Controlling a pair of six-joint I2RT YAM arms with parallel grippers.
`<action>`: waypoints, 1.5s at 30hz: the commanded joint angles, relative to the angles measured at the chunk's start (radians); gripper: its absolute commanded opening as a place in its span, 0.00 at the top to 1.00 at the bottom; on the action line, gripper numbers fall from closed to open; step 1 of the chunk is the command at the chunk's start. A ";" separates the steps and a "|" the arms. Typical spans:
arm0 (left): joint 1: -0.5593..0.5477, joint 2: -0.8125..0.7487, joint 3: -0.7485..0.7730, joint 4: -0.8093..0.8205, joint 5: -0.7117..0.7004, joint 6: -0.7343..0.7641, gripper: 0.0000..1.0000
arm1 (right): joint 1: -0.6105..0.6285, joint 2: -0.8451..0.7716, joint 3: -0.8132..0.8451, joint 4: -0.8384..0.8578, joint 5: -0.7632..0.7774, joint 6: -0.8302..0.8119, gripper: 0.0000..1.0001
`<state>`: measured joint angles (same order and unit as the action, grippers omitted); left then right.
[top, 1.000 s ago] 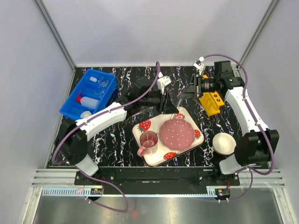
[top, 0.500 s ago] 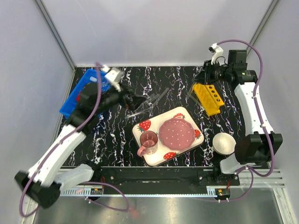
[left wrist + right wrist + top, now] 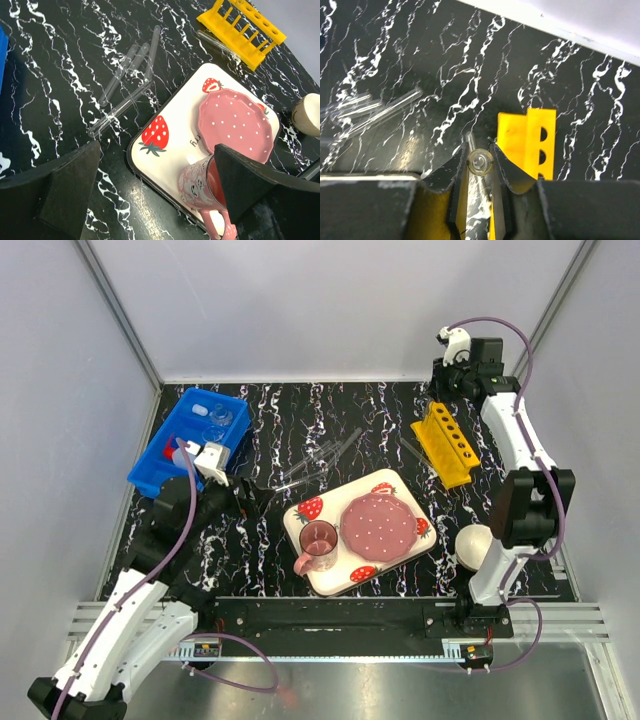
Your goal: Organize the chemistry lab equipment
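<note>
My right gripper (image 3: pixel 481 163) is shut on a thin glass tube (image 3: pixel 481 162), seen end-on between its fingers, just left of the yellow holed rack (image 3: pixel 532 142). From above, that gripper (image 3: pixel 441 400) hovers at the rack's far end (image 3: pixel 450 445). Several more clear tubes (image 3: pixel 320 460) lie loose on the black marbled table; in the left wrist view these tubes (image 3: pixel 127 85) lie beyond my left gripper (image 3: pixel 160 192). It is open and empty, high over the table by the tray's near-left corner (image 3: pixel 258 498). One tube (image 3: pixel 217 45) lies beside the rack (image 3: pixel 242 30).
A blue bin (image 3: pixel 165 465) at the far left holds clear glassware (image 3: pixel 220 416) and a white squeeze bottle (image 3: pixel 178 452). A strawberry-print tray (image 3: pixel 315 580) carries a pink plate (image 3: pixel 378 523) and a cup (image 3: pixel 318 540). A white bowl (image 3: pixel 480 545) sits at the right.
My left gripper opened and its arm drew back from the table's middle towards the near left. My right arm carried its tube from the middle back to the rack's far end.
</note>
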<state>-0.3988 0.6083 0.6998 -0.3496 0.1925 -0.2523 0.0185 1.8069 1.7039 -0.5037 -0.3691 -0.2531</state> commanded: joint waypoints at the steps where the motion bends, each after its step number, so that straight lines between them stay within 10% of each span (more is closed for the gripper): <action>1: 0.006 -0.030 0.004 0.024 -0.054 -0.036 0.01 | -0.002 0.077 0.120 0.102 0.073 -0.025 0.80; 45: 0.006 0.005 0.012 0.009 -0.064 -0.035 0.01 | -0.002 0.247 0.128 0.146 0.110 -0.057 0.76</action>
<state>-0.3988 0.6109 0.6933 -0.3687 0.1413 -0.2859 0.0185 2.0624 1.8648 -0.4122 -0.2699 -0.2962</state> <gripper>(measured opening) 0.984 0.261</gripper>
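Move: The right hand already holds a test tube beyond the yellow rack, whose middle lies about 6 cm to its right, 4 cm back and some 18 cm below; the rack's far end reaches ahead of the hand. A loose tube lies roughly 6 cm back and 3 cm to its left, and the tube pile about 27 cm left and 9 cm back, both some 20 cm below. From the left hand the rack is about 24 cm ahead, 47 cm right and 19 cm below. The right hand keeps the test tube pinched end-on between its fingertips and carries it quickly forward, some 7 cm in all and drifting slightly to the right, from beside the rack to over its far end. As the forward travel slows, the hand sinks about 5 cm towards the rack, still easing down at the end, with the wrist turning only some 5 degrees and the grip unchanged. ##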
